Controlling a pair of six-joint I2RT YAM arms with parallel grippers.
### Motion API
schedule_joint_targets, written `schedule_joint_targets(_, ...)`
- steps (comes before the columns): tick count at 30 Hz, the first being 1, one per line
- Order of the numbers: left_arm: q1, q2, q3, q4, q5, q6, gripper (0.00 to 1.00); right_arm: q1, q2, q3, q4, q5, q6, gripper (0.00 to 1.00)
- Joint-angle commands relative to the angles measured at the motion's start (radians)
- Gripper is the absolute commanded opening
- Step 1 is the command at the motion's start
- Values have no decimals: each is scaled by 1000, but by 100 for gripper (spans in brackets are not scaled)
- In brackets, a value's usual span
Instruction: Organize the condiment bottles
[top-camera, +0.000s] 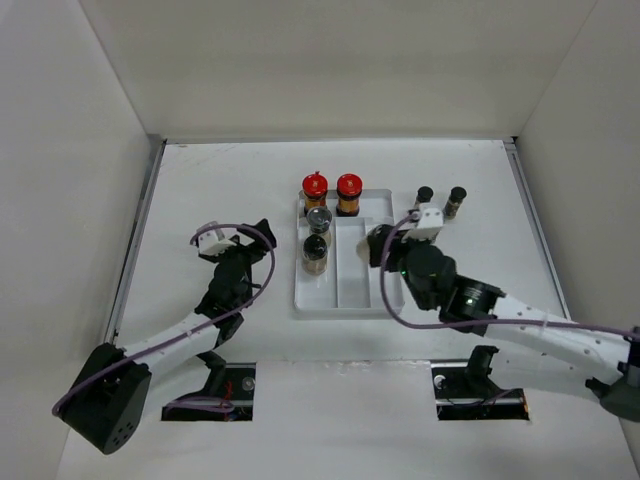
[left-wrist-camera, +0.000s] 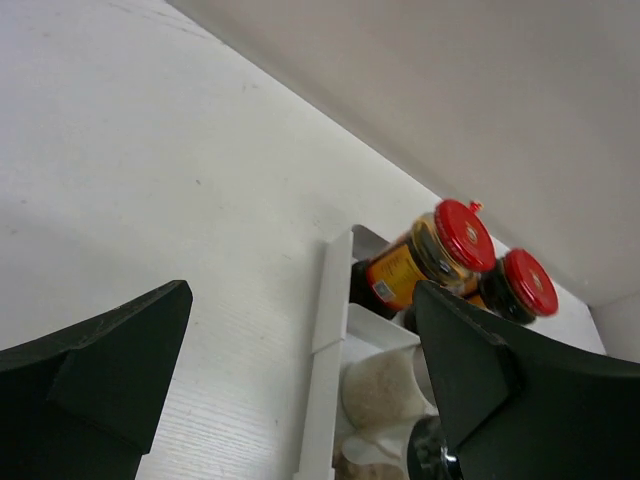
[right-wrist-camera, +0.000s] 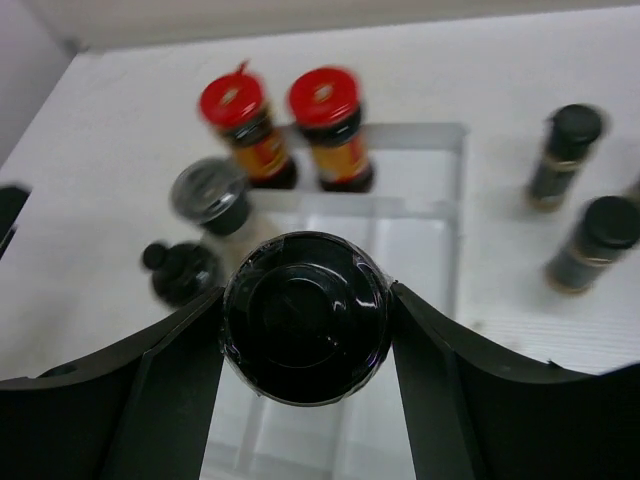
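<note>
My right gripper (top-camera: 379, 246) is shut on a black-capped bottle (right-wrist-camera: 305, 330) and holds it over the white divided tray (top-camera: 345, 300), near its right compartment. Two red-capped amber bottles (top-camera: 314, 191) (top-camera: 348, 192) stand at the tray's far end. A grey-lidded bottle (top-camera: 319, 220) and a black-lidded bottle (top-camera: 315, 251) stand in the left compartment. Three slim dark bottles (top-camera: 424, 198) (top-camera: 455, 201) stand on the table to the right of the tray. My left gripper (top-camera: 256, 238) is open and empty, just left of the tray. Its wrist view shows the tray wall (left-wrist-camera: 325, 335) and the red-capped bottles (left-wrist-camera: 455, 245).
White walls enclose the table on the left, back and right. The tray's middle compartment (top-camera: 348, 262) holds nothing. Two cut-outs (top-camera: 210, 390) (top-camera: 478, 392) with cables lie at the near edge by the arm bases.
</note>
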Motion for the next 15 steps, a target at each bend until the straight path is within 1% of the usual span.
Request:
schedule_joint_targets(1,66,-23,-14,-36,16,-125,95,88,114,72,232,-90,28,55)
schedule_joint_targets(4,114,-34,-32,-45,74,-173,95,133,215,76,348,-113,30,55)
schedule_joint_targets(7,138,-6,-29,-45,83,-179,95,163,295,72,439,-116,18,55)
schedule_joint_targets(11,140,28,-21,-45,100,-186,94,183,409,87,483,-124,13,56)
schedule_joint_targets(15,135,34,-18,-39,102,-179,94,197,524,105,507,-88,7,56)
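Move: The right gripper holds the black-capped white bottle high over the tray. Its place, the empty front end of the tray's left column, lies about 14 cm left, 3 cm back and 20 cm below. In that column the black-topped bottle stands 14 cm left and 5 cm ahead of the hand, the clear-lidded grinder 14 cm left and 12 cm ahead, both roughly 15 cm lower. From the left gripper, that empty place lies some 18 cm right, 7 cm back and 13 cm down. Carry the held white bottle left across the tray with the right gripper, about 14 cm, sinking some 9 cm on the way and easing back slightly, towards the free spot just in front of the black-topped bottle. Keep the grip closed and swing the wrist some 15 degrees counter-clockwise. Ease the empty, open left gripper a little farther left and down, clear of the tray. ##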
